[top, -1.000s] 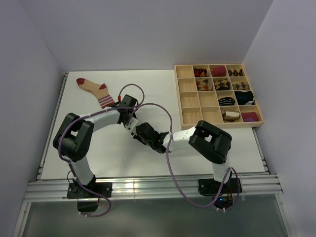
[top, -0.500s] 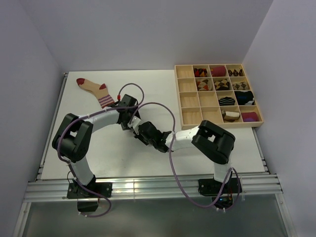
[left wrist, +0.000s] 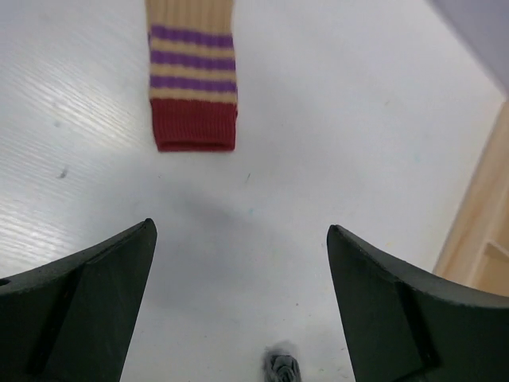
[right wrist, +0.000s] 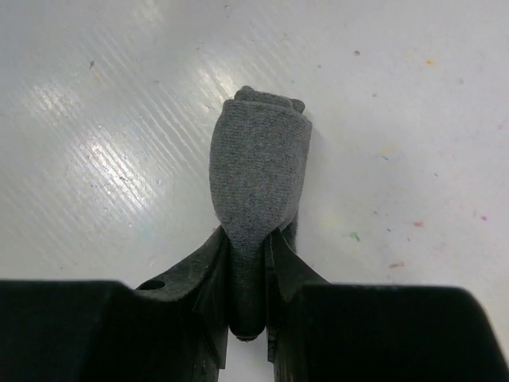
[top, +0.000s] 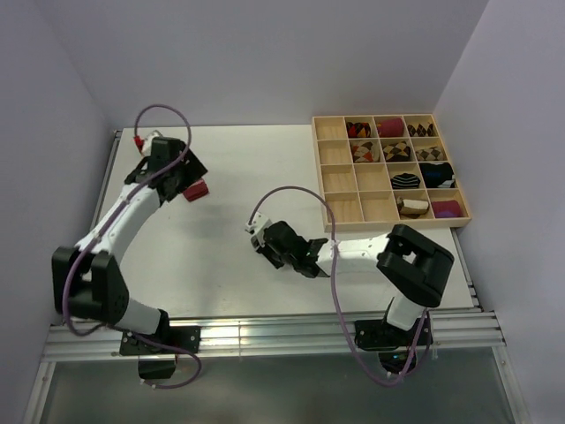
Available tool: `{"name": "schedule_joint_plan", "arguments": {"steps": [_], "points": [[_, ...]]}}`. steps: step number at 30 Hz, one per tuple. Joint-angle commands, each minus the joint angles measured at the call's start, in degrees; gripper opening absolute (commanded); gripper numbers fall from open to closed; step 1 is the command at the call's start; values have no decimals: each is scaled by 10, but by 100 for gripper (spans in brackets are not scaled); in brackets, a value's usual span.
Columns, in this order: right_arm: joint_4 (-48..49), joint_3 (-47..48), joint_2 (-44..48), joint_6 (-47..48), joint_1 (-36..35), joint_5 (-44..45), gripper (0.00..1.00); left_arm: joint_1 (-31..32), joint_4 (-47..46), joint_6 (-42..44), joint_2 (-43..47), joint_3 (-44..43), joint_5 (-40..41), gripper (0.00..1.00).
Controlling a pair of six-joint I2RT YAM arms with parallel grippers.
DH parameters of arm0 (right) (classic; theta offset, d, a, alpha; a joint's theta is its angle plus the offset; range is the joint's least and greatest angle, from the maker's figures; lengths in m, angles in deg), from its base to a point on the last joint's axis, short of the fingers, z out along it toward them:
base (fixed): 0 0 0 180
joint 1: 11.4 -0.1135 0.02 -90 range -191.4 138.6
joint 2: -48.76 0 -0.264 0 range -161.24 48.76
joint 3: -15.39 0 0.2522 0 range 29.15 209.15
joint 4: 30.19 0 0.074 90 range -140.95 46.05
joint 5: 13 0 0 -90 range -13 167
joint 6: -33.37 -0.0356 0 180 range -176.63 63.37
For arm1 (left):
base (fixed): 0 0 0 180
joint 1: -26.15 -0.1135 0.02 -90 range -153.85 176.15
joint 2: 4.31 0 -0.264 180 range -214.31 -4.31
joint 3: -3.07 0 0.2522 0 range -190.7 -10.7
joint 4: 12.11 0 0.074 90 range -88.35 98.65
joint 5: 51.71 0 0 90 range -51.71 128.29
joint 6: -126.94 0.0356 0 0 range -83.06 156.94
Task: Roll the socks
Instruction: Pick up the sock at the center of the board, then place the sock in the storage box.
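A grey sock (right wrist: 258, 167), rolled into a tight bundle, rests on the white table with my right gripper (right wrist: 253, 239) shut on its near end. In the top view that gripper (top: 263, 238) sits near the table's middle. My left gripper (top: 183, 181) hovers at the far left over the beige sock, whose dark-red cuff (top: 199, 188) peeks out beside it. In the left wrist view the beige sock (left wrist: 193, 79), with purple stripes and a dark-red cuff, lies flat ahead of the wide-open left gripper (left wrist: 238, 231), nothing between its fingers. No brown argyle sock lies loose on the table.
A wooden compartment tray (top: 316, 172) stands at the back right, several cells filled with rolled sock bundles. Walls close in the table on the left, back and right. A purple cable loops above each arm.
My left arm has swung from the table's middle to the far left over the beige sock, and its jaws have opened. The right gripper stays near the middle, holding the grey roll.
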Motion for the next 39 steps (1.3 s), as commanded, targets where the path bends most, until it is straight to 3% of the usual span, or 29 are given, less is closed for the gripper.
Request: {"name": "schedule_joint_plan", "arguments": {"steps": [1, 9, 18, 25, 39], "points": [[-38, 7, 68, -32, 17, -3, 0, -22, -24, 23, 130, 42, 34, 94], [-100, 49, 173, -65, 129, -20, 0, -29, -41, 117, 384, 130, 97, 96], [-171, 129, 178, -19, 295, -14, 0, -30, -50, 169, 617, 229, 131, 98], [-170, 136, 143, 6, 453, -24, 0, -28, -63, 181, 659, 287, 127, 98], [-116, 166, -9, 61, 577, -53, 0, 24, -68, 186, 661, 335, 150, 96]]}}
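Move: Already pinched in the right fingers, the rolled grey sock is bound for the empty compartment in the tray's second column, about 23 cm ahead of that hand, 34 cm to its right and slightly below. From the right hand, the black striped sock lies 23 cm ahead and 43 cm right, the argyle sock 31 ahead and 32 right. From the left hand the compartment is roughly 6 cm ahead, 55 right; the red-toed sock is 10 ahead, 4 left. Carrying the grey sock in an arc to the right and forward, some 33 cm across and 20 cm out, the right hand rises about 15 cm, then sinks 10 towards the empty compartment, turning about 50 degrees clockwise with its pinch kept. The open, empty left hand withdraws about 17 cm back and 8 left, climbing 17 then dropping 7, its fingers tipping up some 35 degrees. ##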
